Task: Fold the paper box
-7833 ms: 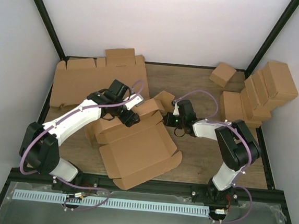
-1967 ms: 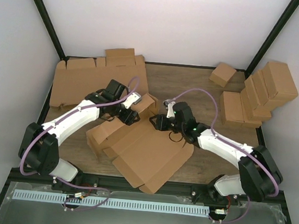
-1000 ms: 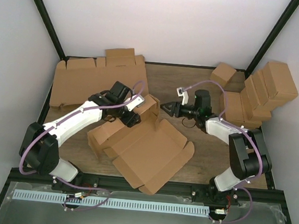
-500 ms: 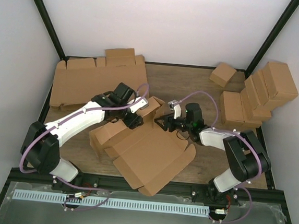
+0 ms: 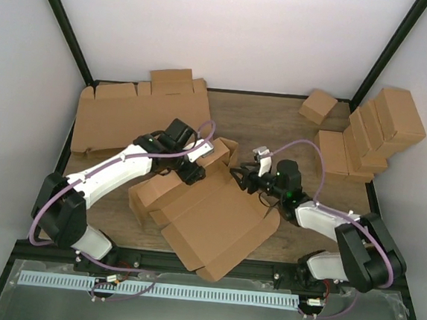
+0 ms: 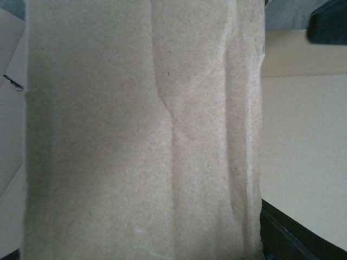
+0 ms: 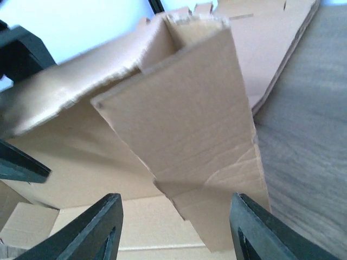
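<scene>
The paper box (image 5: 212, 223) lies partly folded in the middle of the table, its wide panel spread toward the near edge. One flap (image 5: 218, 151) stands up at its far corner. My left gripper (image 5: 191, 171) is pressed against that raised part; in the left wrist view a cardboard panel (image 6: 141, 130) fills the frame and hides the jaws. My right gripper (image 5: 239, 179) sits just right of the flap, open. In the right wrist view the upright flap (image 7: 184, 119) leans toward me, and its lower tip reaches between the spread fingers of the right gripper (image 7: 176, 233).
A pile of flat cardboard blanks (image 5: 120, 118) lies at the back left. Several ready-made boxes (image 5: 372, 136) are stacked at the back right, with a single small box (image 5: 318, 105) beside them. Black frame posts stand at both back corners.
My right gripper has risen and opened beside the box's raised flap. The left gripper has edged right, and the box has shifted slightly with it.
</scene>
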Tool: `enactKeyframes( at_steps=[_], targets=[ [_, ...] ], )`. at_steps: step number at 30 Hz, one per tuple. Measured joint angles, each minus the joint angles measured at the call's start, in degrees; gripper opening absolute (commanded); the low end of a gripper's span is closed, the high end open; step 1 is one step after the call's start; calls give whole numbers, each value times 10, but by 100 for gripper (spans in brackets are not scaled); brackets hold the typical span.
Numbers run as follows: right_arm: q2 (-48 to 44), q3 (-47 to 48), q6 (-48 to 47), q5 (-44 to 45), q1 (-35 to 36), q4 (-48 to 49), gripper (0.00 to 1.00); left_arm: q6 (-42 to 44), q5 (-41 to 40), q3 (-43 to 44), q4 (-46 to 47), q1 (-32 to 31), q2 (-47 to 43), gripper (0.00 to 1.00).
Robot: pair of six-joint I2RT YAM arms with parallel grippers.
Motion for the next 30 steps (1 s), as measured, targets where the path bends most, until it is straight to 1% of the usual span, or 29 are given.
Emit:
enactKeyframes(
  at_steps=[2,7,10,13,14,16,19,21,25,28,30],
  targets=[
    [-15,-5,1,2,0,9,57,0,-4,1,-1,0,0,69],
    [-86,-14,17,1,-5,25,66,0,-8,2,-2,-1,0,69],
    [-132,-14,37,-2,-24,37,76,0,-8,2,-2,-1,0,69],
    [-136,-12,68,-12,-61,46,90,0,-8,2,-2,-1,0,69],
    [-128,-10,80,-21,-74,49,95,0,-8,2,-2,-1,0,69],
    [-99,2,105,-44,-95,53,99,0,-7,2,-2,-1,0,68],
    [-27,35,151,-96,-124,75,100,0,-7,2,-2,-1,0,69],
    [19,45,186,-132,-140,112,100,0,-7,2,-2,-1,0,68],
    [103,65,243,-195,-151,174,100,0,-6,2,-2,-1,0,69],
    [138,71,270,-231,-150,213,99,0,-6,2,-2,-1,0,68],
    [149,72,279,-256,-148,232,97,0,-6,2,-2,-1,1,69]
  ],
)
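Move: The upright end flap of the box's folded wall stands some 7 cm ahead of the right hand, about 2 cm to its left and 3 cm lower. The folded wall's middle, where the left hand sits, is roughly 15 cm left of the right hand, about level fore and aft and 5 cm below. The open panel's middle lies 15 cm back, 2 cm left and 13 cm down. From the left hand, the end flap is 7 cm ahead, 11 cm right and 3 cm lower. The box's end flap is left alone while the right hand works around to its outer side: it rises about 9 cm, then swings 5 cm right and forward, sinking by about half that rise and easing slightly left at the end. Its fingers spread from half open to wide, and the wrist rolls over 20 degrees, left side up. The left hand stays at the folded wall. ##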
